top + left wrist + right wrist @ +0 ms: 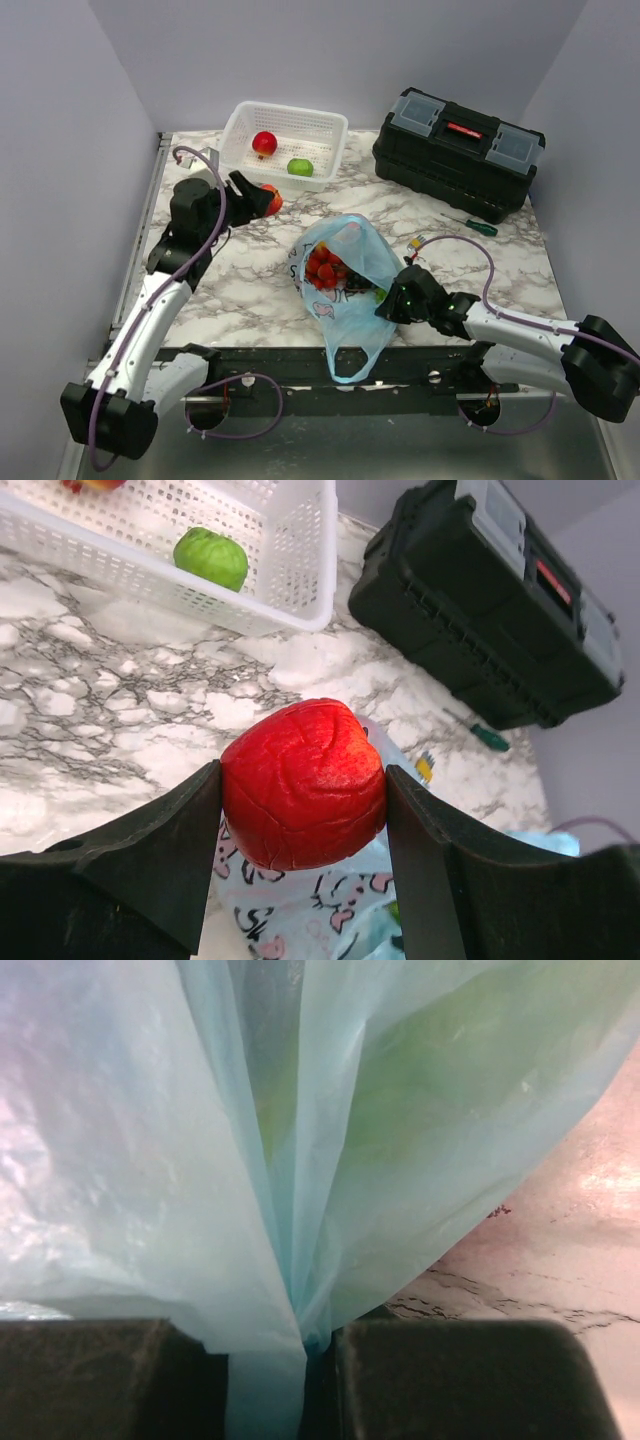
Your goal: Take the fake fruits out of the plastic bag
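Note:
The light-blue plastic bag [345, 285] lies mid-table with its mouth open, and a cluster of red berries [323, 266] and something green show inside. My right gripper [392, 300] is at the bag's right side, shut on a pinched fold of the bag [300, 1160], with the film gathered between the right gripper's [315, 1345] jaws. My left gripper [262, 200] is near the basket's front edge, shut on a round red fake fruit [303, 783] held above the marble. The bag's pink cartoon print [300, 910] shows under that fruit.
A white lattice basket [290, 107] at the back holds a red fruit [264, 143] and a light-green round fruit [300, 167]. A black toolbox [458, 150] stands back right, with a green-handled screwdriver [470, 224] in front of it. The bag's loop handle hangs over the near table edge.

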### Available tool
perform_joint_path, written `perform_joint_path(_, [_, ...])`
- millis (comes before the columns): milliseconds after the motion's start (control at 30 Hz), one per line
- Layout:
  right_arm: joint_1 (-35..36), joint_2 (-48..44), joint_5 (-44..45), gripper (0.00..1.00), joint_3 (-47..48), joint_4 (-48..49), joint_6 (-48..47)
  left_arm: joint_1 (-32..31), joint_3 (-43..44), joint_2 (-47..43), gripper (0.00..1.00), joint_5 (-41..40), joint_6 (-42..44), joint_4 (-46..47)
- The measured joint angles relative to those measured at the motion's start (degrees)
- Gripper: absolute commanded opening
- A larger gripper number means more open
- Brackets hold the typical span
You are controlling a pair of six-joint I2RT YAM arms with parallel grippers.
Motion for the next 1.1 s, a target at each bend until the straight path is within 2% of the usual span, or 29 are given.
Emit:
perform_joint_path(100, [0.00, -0.11, 0.33, 0.16, 0.00, -0.04, -0.17, 6.93, -1.46, 4.42, 0.00, 5.88, -7.39, 5.77])
perform_joint_path(233, [0.00, -0.39, 0.70, 0.16, -0.02, -0.31, -0.39, 12.44, -4.50, 10.40, 0.00, 11.87, -17.68, 16.35])
perform_joint_path(267, [0.00, -0.44, 0.72, 0.16, -0.02, -0.37, -0.44, 14.03, -4.39, 14.58, 0.00, 13.88, -21.05, 20.81])
perform_joint_path(333, [0.00, -0.59, 0.74, 0.16, -0.02, -0.44, -0.57, 15.26, -3.50, 20.09, 0.00, 14.86, -23.10, 24.00])
perform_joint_path(433, [0.00, -1.09, 0.85, 0.16, -0.17, -0.55, -0.83, 16.09, 2.64, 30.01, 0.00, 15.06, -23.80, 25.24])
perform_joint_path(567, [0.00, -1.86, 0.87, 0.16, -0.59, -0.63, -0.98, 16.00, 13.22, 38.86, 0.00, 12.41, -20.33, 25.55])
perform_joint_path(800, [0.00, -2.16, 0.90, 0.16, -0.92, -0.61, -1.36, 16.02, 36.52, 53.27, 0.00, 5.22, -5.70, 21.51])
perform_joint_path(933, [0.00, -2.01, 0.92, 0.16, -0.92, -0.61, -1.36, 16.02, 50.12, 62.47, 0.00, 0.98, 5.70, 12.72])
perform_joint_path(1100, [0.00, -1.66, 0.94, 0.16, -0.92, -0.42, -1.36, 15.82, 57.51, 69.07, 0.04, -1.40, 15.39, 3.26])
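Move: The left hand already holds a red fruit high over the table; the middle of the white basket it is bound for lies about 42 cm straight ahead and 24 cm below. In the basket, another red fruit sits some 43 cm ahead and 6 cm left of this hand, the green fruit 34 cm ahead and 6 cm right. The plastic bag lies about 4 cm back and 18 cm right. From the right hand the basket is roughly 55 cm ahead, 33 cm left and 3 cm up. Forward in one fast sweep of some 32 cm, drifting about 9 cm left, the left hand carries the gripped red fruit over the left part of the basket. It dips, lifts about 5 cm, then sinks 7 cm towards the basket; the wrist rolls left side down some 25 degrees, then back past its starting roll. The right hand stays, still pinching the bag's edge. ##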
